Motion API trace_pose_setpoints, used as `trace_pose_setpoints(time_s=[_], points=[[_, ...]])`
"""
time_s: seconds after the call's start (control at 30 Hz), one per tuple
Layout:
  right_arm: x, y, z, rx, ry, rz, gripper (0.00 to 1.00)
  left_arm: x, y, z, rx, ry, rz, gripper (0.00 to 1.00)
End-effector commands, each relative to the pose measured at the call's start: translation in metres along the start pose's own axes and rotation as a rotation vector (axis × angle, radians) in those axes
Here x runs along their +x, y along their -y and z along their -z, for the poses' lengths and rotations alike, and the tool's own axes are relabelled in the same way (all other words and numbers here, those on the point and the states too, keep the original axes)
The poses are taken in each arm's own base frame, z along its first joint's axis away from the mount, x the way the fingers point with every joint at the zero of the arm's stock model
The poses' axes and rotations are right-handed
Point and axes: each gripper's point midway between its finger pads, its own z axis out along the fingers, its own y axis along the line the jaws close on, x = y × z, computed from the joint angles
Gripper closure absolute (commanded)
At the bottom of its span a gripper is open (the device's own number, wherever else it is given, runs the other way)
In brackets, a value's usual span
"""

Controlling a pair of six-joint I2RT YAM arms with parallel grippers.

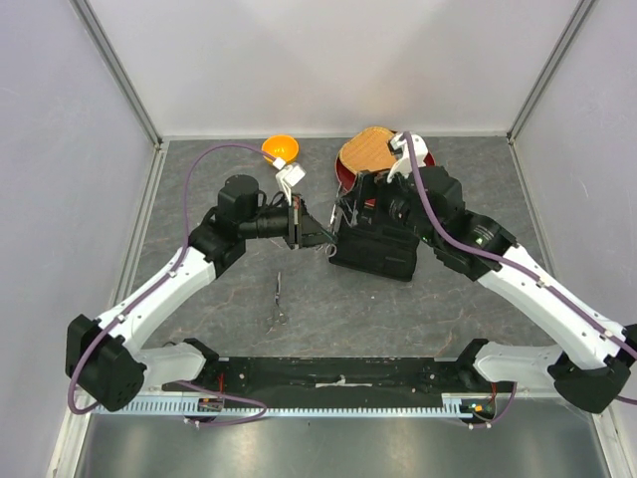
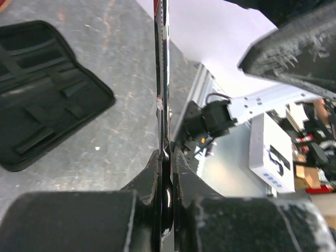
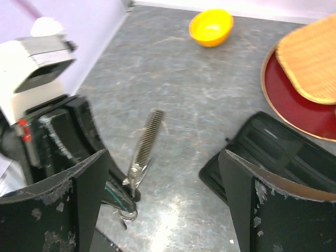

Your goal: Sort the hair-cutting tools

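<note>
My left gripper [image 1: 315,235] is shut on silver thinning scissors [image 3: 145,137], gripped near the pivot and held above the table. The left wrist view shows them edge-on [image 2: 162,79] between the closed fingers [image 2: 152,178]. The toothed blade points toward the far wall. A second pair of silver scissors [image 1: 277,302] lies flat on the table nearer the arm bases. My right gripper [image 3: 163,181] is open and empty, hovering over the left edge of the open black zip case [image 1: 376,251], close to the held scissors. No comb shows in any view.
An orange bowl [image 1: 281,149] stands at the back. A red plate [image 1: 343,177] with a woven tray [image 1: 366,149] on it sits behind the case. The case also shows in the left wrist view [image 2: 42,94] and the right wrist view [image 3: 283,157].
</note>
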Motion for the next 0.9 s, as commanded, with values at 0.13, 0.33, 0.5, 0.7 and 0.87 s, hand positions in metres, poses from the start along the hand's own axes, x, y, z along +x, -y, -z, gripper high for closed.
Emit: trace_pose_setpoints(time_s=[0.13, 0.33, 0.5, 0.7, 0.87], points=[[-0.009, -0.086, 0.04, -0.515, -0.022, 0.071, 0.07, 0.0, 0.078, 0.034, 0.279, -0.113, -0.117, 0.98], [-0.011, -0.11, 0.054, -0.658, -0.053, 0.062, 0.19, 0.003, 0.094, 0.045, 0.338, -0.129, -0.145, 0.98], [-0.015, -0.116, 0.06, -0.694, -0.041, 0.058, 0.28, 0.01, 0.106, 0.055, 0.41, -0.163, -0.174, 0.98], [-0.003, -0.127, 0.07, -0.798, -0.104, 0.121, 0.34, 0.016, 0.117, 0.066, 0.464, -0.191, -0.227, 0.98], [0.016, -0.123, 0.077, -0.832, -0.216, 0.204, 0.33, 0.027, 0.114, 0.07, 0.463, -0.219, -0.221, 0.98]])
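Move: The left gripper already holds the thinning scissors near the handles, their middle some 3 cm ahead of and 3 cm above its hand point. From the open right hand, that middle lies about 5 cm left, 4 cm back and 5 cm below. On the table, the black case is roughly 15 cm ahead, 10 cm right and 24 cm below the left hand; the other scissors are 14 cm left of that hand, 2 cm back and equally low. Keep the left gripper shut on the thinning scissors and draw them back about 10 cm, rising some 5 cm while turning clockwise. Bring the right gripper back with them and some 7 cm left, rising a little and swinging about 40 degrees counter-clockwise towards the comb blade; narrow its fingers partway but leave them open to either side of the blade. ##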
